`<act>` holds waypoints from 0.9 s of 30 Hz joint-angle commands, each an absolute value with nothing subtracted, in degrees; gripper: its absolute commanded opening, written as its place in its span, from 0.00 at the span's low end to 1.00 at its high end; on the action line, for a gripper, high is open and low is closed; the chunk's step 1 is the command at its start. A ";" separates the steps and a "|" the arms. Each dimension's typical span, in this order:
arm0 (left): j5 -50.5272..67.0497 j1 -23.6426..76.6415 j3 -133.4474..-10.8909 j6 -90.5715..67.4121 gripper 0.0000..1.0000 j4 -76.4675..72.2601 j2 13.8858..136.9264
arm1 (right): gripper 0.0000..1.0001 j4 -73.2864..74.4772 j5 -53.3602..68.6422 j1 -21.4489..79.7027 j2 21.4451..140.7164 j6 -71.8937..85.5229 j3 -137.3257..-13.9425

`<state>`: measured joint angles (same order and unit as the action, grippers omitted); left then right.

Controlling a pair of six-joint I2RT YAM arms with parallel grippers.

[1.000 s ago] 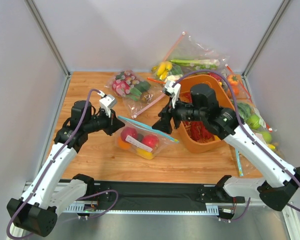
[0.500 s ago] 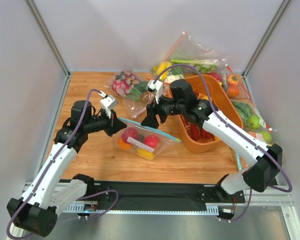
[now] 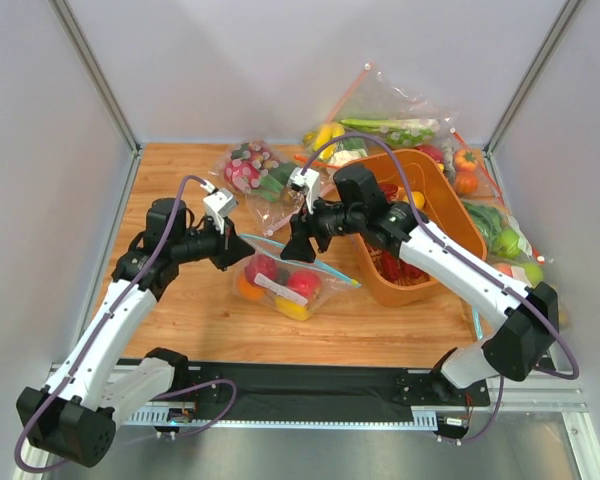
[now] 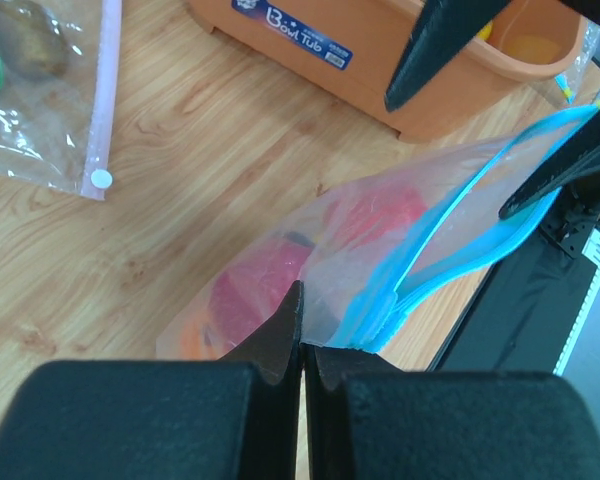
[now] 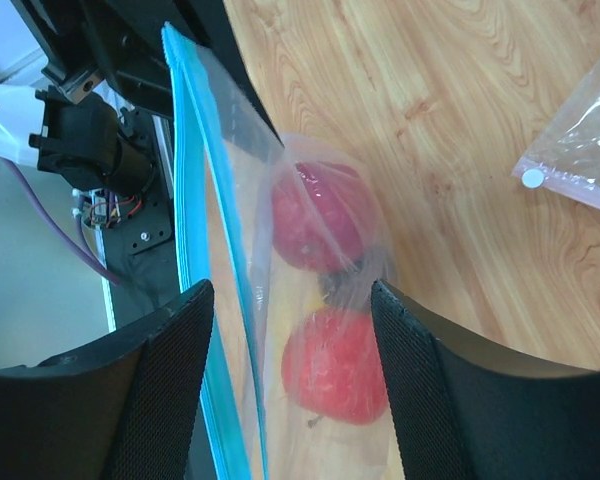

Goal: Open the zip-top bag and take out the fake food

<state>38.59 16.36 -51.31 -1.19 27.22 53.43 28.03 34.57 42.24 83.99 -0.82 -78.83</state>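
Observation:
The zip-top bag (image 3: 285,285) lies on the wooden table with its teal zip strip (image 3: 310,262) raised. Inside it are fake food pieces: round red ones (image 3: 300,283), an orange one (image 3: 247,290) and a yellow one (image 3: 290,309). My left gripper (image 3: 236,254) is shut on the bag's left corner next to the strip, as the left wrist view (image 4: 302,335) shows. My right gripper (image 3: 296,247) is open and hovers over the bag. In the right wrist view (image 5: 292,385) its fingers straddle a red fruit (image 5: 335,375) and the strip (image 5: 192,250), touching neither. The strip's two edges look slightly apart.
An orange tub (image 3: 435,285) stands just right of the bag, with red contents. A clear bag with a pink strip (image 3: 265,178) lies behind. More bags of toy vegetables (image 3: 390,125) fill the back right and right edge (image 3: 500,235). Grey walls enclose the table.
My right gripper has moved a little left and down above the bag's zip strip, still open. My left gripper has kept its hold on the bag's corner.

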 commanded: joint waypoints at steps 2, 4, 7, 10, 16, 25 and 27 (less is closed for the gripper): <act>39.55 16.35 -55.28 -1.93 0.00 24.44 56.33 | 0.62 26.11 36.03 43.42 85.86 -0.35 -78.49; 38.42 16.52 -56.94 -2.54 0.01 24.17 57.30 | 0.58 25.49 35.95 43.68 86.04 1.21 -78.75; 35.26 16.61 -59.05 -3.42 0.04 23.56 59.06 | 0.42 23.56 35.86 43.77 85.43 4.21 -78.58; 32.70 16.61 -60.20 -4.74 0.14 23.20 60.47 | 0.07 19.96 34.81 43.77 84.38 7.38 -77.61; 30.06 16.61 -60.21 -7.12 0.35 26.80 59.42 | 0.00 19.16 27.17 43.68 85.34 11.94 -79.63; 31.90 16.87 -51.78 -20.02 0.47 26.11 46.85 | 0.00 18.10 19.08 44.38 86.75 16.52 -79.63; 31.64 17.40 -51.16 -24.77 0.47 25.14 44.57 | 0.00 17.76 17.58 44.65 87.10 17.14 -79.37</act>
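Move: The far lip of the zip-top bag's mouth runs between my open right fingers, where they will shut: about 1 cm to the left and 1 cm below the hand point, level fore and aft. The nearer red apple in the bag sits some 3 cm back and 10 cm below; the orange tub is about 18 cm right, 6 cm ahead and 10 cm down. From my shut left hand, that gripping spot lies about 9 cm right and 1 cm back. My right hand sinks a little and eases left, closes on the far lip, then draws it about 4 cm forward while turning some 15 degrees clockwise. My left hand, at first still pinching the left end of the zip, swings about 4 cm forward as its fingers open to roughly half, then comes back and rises about 3 cm, letting go of the bag. ##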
